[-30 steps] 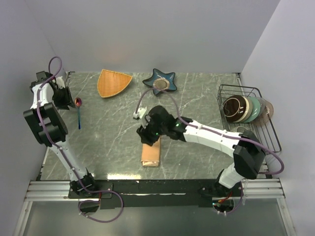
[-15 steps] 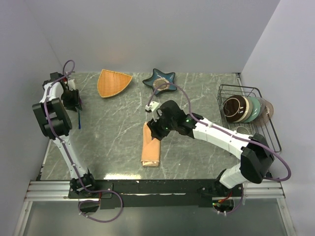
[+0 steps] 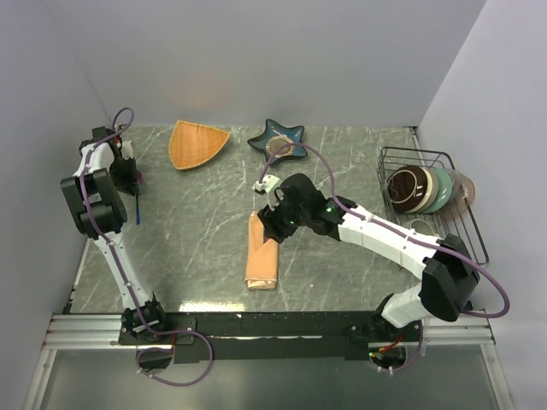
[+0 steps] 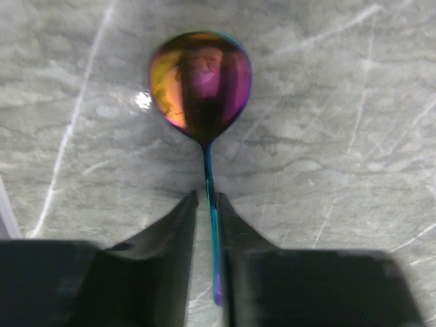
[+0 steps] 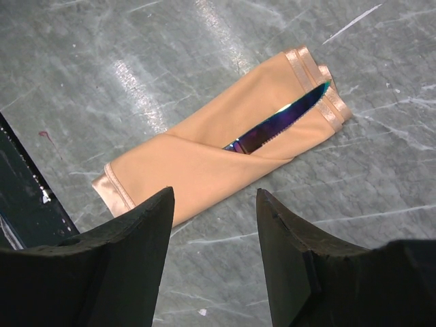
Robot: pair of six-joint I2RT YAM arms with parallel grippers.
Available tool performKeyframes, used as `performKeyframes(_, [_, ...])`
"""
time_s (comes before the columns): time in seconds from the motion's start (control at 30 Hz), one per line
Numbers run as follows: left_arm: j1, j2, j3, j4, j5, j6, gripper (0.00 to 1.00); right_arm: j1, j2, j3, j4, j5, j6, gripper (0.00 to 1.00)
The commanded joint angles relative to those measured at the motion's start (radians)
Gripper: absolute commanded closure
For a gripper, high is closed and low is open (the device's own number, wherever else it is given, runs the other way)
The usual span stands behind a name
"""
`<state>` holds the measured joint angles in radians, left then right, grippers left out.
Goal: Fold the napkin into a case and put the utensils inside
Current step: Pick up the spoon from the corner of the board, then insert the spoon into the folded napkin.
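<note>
The spoon (image 4: 201, 85) lies on the marble at the far left, its iridescent bowl pointing away and its thin handle (image 3: 138, 208) running back between my left gripper's jaws. My left gripper (image 4: 206, 197) (image 3: 130, 178) straddles the handle. Its jaws are narrow, the right finger (image 4: 235, 225) against the handle and a small gap left at the other finger. The peach napkin (image 3: 261, 256) (image 5: 204, 163) lies folded into a long case mid-table, with a serrated knife (image 5: 279, 122) tucked in its pocket. My right gripper (image 5: 214, 194) (image 3: 272, 224) hovers open over the case's far end, holding nothing.
An orange fan-shaped dish (image 3: 195, 143) and a blue star-shaped dish (image 3: 279, 141) sit at the back. A wire rack (image 3: 389, 158) with bowls stands at the right edge. Walls close in the left, back and right sides.
My left gripper has come down over the spoon and narrowed its jaws round the handle. My right gripper shifted a little above the napkin, slightly toward the back, then held still.
</note>
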<state>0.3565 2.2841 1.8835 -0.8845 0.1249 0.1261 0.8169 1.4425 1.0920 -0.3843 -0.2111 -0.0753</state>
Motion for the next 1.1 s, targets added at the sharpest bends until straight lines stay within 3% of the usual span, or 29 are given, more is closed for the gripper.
performKeyframes(0.0, [-0.002, 0.083, 0.126, 0.009, 0.022, -0.025, 0.87, -0.01, -0.036, 0.006, -0.005, 0.007, 0.002, 0.41])
performKeyframes(0.03, [-0.004, 0.092, 0.149, -0.005, 0.038, -0.035, 0.97, -0.009, -0.036, 0.005, -0.008, 0.012, 0.002, 0.41])
performKeyframes(0.07, [-0.01, 0.107, 0.172, -0.034, 0.05, -0.048, 0.99, -0.01, -0.036, 0.005, -0.013, 0.013, 0.0, 0.41])
performKeyframes(0.17, [-0.036, 0.05, 0.198, -0.018, 0.052, -0.162, 0.99, -0.013, -0.068, -0.017, -0.018, 0.021, -0.007, 0.41])
performKeyframes(0.23, [-0.051, -0.036, 0.099, 0.051, 0.053, -0.288, 0.99, -0.024, -0.085, -0.047, -0.018, 0.032, -0.009, 0.41])
performKeyframes(0.33, [-0.117, -0.321, -0.116, 0.223, 0.059, -0.445, 0.99, -0.047, -0.12, -0.092, -0.011, 0.042, 0.0, 0.41])
performKeyframes(0.43, [-0.243, -0.49, -0.274, 0.308, 0.03, -0.554, 0.99, -0.088, -0.137, -0.13, -0.008, 0.044, 0.029, 0.41])
performKeyframes(0.63, [-0.566, -0.656, -0.481, 0.403, -0.086, -0.766, 0.99, -0.195, -0.12, -0.168, -0.004, -0.028, 0.074, 0.41])
performKeyframes(0.77, [-0.784, -0.663, -0.523, 0.443, -0.16, -0.824, 0.99, -0.235, -0.085, -0.172, 0.013, -0.06, 0.118, 0.41])
performKeyframes(0.87, [-0.875, -0.629, -0.5, 0.438, -0.185, -0.827, 0.99, -0.26, -0.059, -0.178, 0.027, -0.086, 0.146, 0.4])
performKeyframes(1.07, [-0.952, -0.528, -0.446, 0.401, -0.228, -0.81, 0.99, -0.271, -0.033, -0.185, 0.064, -0.108, 0.195, 0.41])
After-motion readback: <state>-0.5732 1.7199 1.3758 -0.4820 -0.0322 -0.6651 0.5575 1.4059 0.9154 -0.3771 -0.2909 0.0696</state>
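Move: The left hand's part-closed fingers already straddle the spoon's upper handle, its middle about 3 cm back, straight in line sideways and 1 cm below. From that hand the leaf-shaped dish lies some 18 cm ahead and 19 cm right; the napkin with the knife about 22 cm back and 44 cm right, near table level. From the right hand the spoon is roughly 18 cm ahead, 46 cm left and 14 cm below. Left fingers pinch the spoon handle, carry it up, 40 cm right towards the napkin; right hand clears rightward. ##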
